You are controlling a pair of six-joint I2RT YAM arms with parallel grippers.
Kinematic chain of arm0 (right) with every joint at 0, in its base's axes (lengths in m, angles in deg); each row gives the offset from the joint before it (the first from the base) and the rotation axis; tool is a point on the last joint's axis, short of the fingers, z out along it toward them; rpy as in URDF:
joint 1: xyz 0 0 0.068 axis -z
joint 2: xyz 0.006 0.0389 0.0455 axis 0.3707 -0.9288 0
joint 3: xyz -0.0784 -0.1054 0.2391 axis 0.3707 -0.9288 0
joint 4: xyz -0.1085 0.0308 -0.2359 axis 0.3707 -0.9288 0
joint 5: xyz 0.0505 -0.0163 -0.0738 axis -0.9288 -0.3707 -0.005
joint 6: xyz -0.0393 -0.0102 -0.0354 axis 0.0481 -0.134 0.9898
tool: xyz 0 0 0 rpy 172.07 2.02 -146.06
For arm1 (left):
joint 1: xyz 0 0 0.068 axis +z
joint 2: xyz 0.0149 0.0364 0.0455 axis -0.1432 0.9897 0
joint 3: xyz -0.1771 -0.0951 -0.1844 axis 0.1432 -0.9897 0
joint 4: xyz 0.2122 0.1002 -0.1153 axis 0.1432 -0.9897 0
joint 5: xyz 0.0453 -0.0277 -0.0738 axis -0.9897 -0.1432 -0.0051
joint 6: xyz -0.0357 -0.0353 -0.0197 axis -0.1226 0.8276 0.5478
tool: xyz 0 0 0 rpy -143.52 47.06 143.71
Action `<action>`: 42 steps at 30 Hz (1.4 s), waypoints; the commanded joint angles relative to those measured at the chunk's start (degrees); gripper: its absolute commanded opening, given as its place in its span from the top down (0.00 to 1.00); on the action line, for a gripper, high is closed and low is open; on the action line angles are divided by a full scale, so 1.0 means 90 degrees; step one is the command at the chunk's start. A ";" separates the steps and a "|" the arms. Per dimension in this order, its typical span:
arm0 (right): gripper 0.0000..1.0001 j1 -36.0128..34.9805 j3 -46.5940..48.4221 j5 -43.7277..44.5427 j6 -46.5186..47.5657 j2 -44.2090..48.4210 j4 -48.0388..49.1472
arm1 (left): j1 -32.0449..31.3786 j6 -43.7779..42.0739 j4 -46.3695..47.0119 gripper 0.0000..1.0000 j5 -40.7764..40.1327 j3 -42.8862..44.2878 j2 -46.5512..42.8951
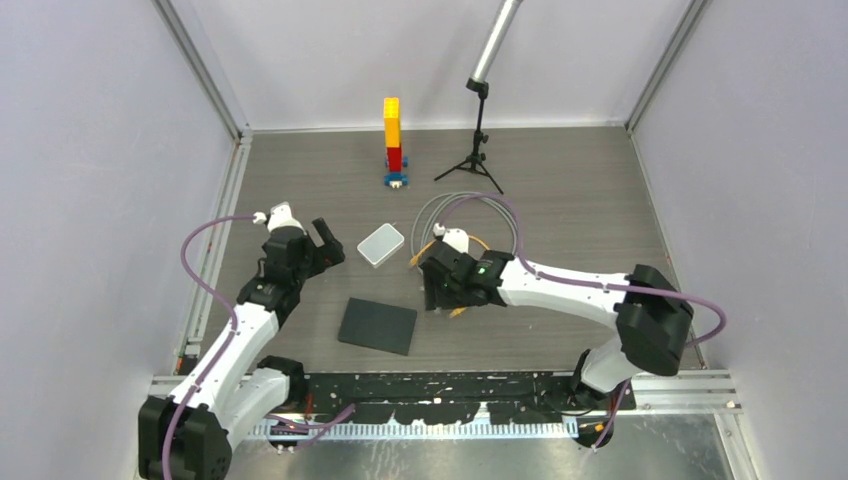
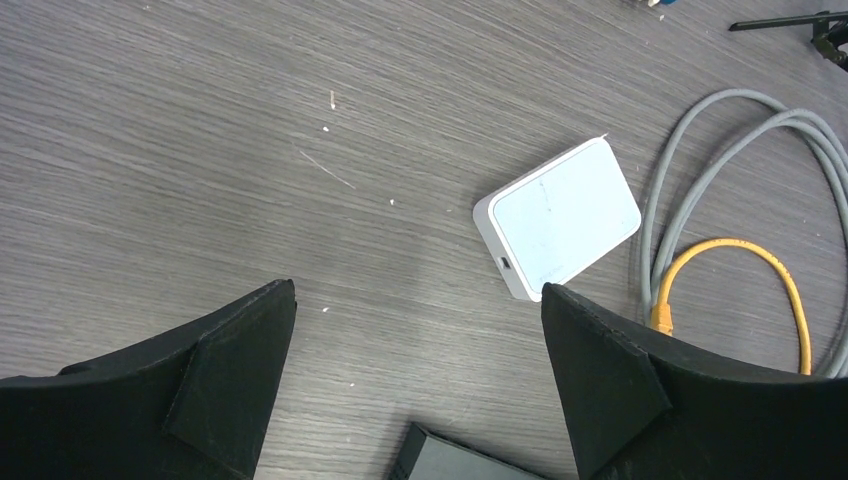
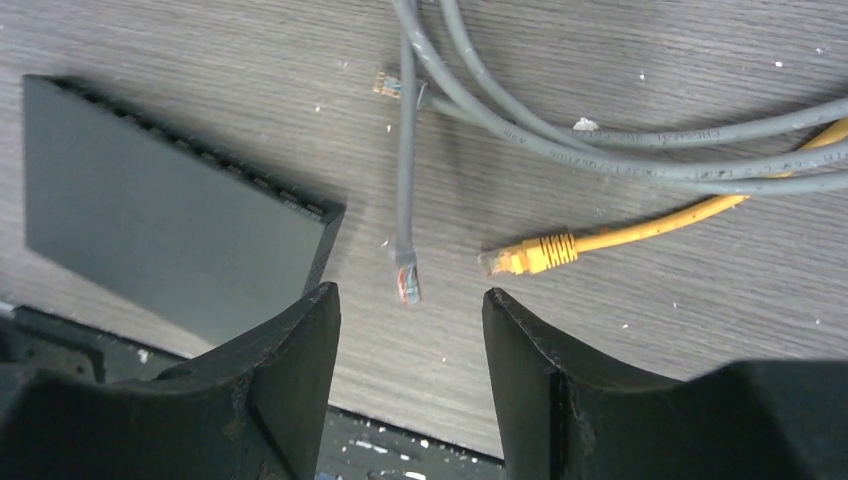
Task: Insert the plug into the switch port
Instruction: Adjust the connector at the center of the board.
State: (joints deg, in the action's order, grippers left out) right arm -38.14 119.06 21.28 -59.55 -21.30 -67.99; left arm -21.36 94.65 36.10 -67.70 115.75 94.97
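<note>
The white box [image 1: 380, 244] lies flat on the table, and the right wrist view shows the switch ports as a row of small openings in the dark slab's side wall. My left gripper [image 1: 331, 245] [image 2: 417, 290] hangs open just left of the box, holding nothing. Near the right gripper, a grey cable's plug [image 3: 408, 283] and a yellow cable's plug [image 3: 520, 260] lie on the table. My right gripper [image 1: 438, 293] [image 3: 407, 296] is open above the grey plug, which sits just beyond its fingertips, untouched.
A dark flat slab [image 1: 377, 326] [image 3: 170, 230] lies between the arms near the front edge. Grey cable loops [image 1: 470, 212] spread behind the right gripper, with a second grey plug [image 3: 388, 84]. A brick tower [image 1: 393, 135] and a small tripod [image 1: 478, 150] stand at the back.
</note>
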 commanded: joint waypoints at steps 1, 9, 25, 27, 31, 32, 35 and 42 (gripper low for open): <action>0.40 0.0005 0.0296 0.0350 -0.0224 -0.0428 0.0407 | -0.0045 -0.0130 0.0327 0.05 0.0042 0.0056 -0.0003; 0.43 0.0018 0.0797 0.0279 -0.0112 -0.1368 0.0509 | -0.0055 -0.0196 0.0373 0.06 0.0158 0.0098 0.0126; 0.97 0.0747 0.0064 0.0375 -0.0160 -0.1179 0.0863 | -0.0055 -0.0230 0.0437 0.06 0.0197 0.0061 0.0122; 0.99 0.0920 -0.0167 0.0332 -0.0170 -0.0991 0.0963 | -0.0055 -0.0232 0.0437 0.06 0.0197 0.0062 0.0133; 0.99 0.1284 -0.0541 0.0411 -0.0154 -0.0614 0.0978 | -0.0055 -0.0244 0.0450 0.07 0.0207 0.0067 0.0147; 0.99 0.1373 -0.0641 0.0431 -0.0151 -0.0489 0.0975 | -0.0055 -0.0247 0.0454 0.07 0.0215 0.0061 0.0145; 0.99 0.1681 -0.0931 0.0457 -0.0101 -0.0136 0.0968 | -0.0055 -0.0247 0.0465 0.07 0.0236 0.0061 0.0167; 0.99 0.1916 -0.1010 -0.0255 0.0216 0.0244 0.1196 | -0.0055 -0.0247 0.0577 0.07 0.0534 0.0072 0.0197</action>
State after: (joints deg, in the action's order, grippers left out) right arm -20.83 109.86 22.64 -59.20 -21.81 -60.54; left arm -21.62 93.19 37.33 -65.39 115.75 96.69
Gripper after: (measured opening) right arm 0.051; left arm 0.933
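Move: The grey plug at the near end of the grey cable lies roughly 2 cm ahead of the open right hand, 2 cm to its left and 6 cm below. At much the same height, the yellow plug sits about 4 cm to the right of the grey one, and the switch's middle some 12 cm to its left and 3 cm nearer the base. From the left hand the grey plug is about 9 cm back, 24 cm right and 10 cm down. Down and a little forward and left goes the right hand, about 5 cm, to the grey cable, then its fingers shut and pinch the cable just behind the grey plug as it keeps edging forward. Keeping that hold, it sweeps right roughly 10 cm and somewhat forward, away from the switch, turning clockwise nearly 20 degrees and rising about 2 cm towards the end. ##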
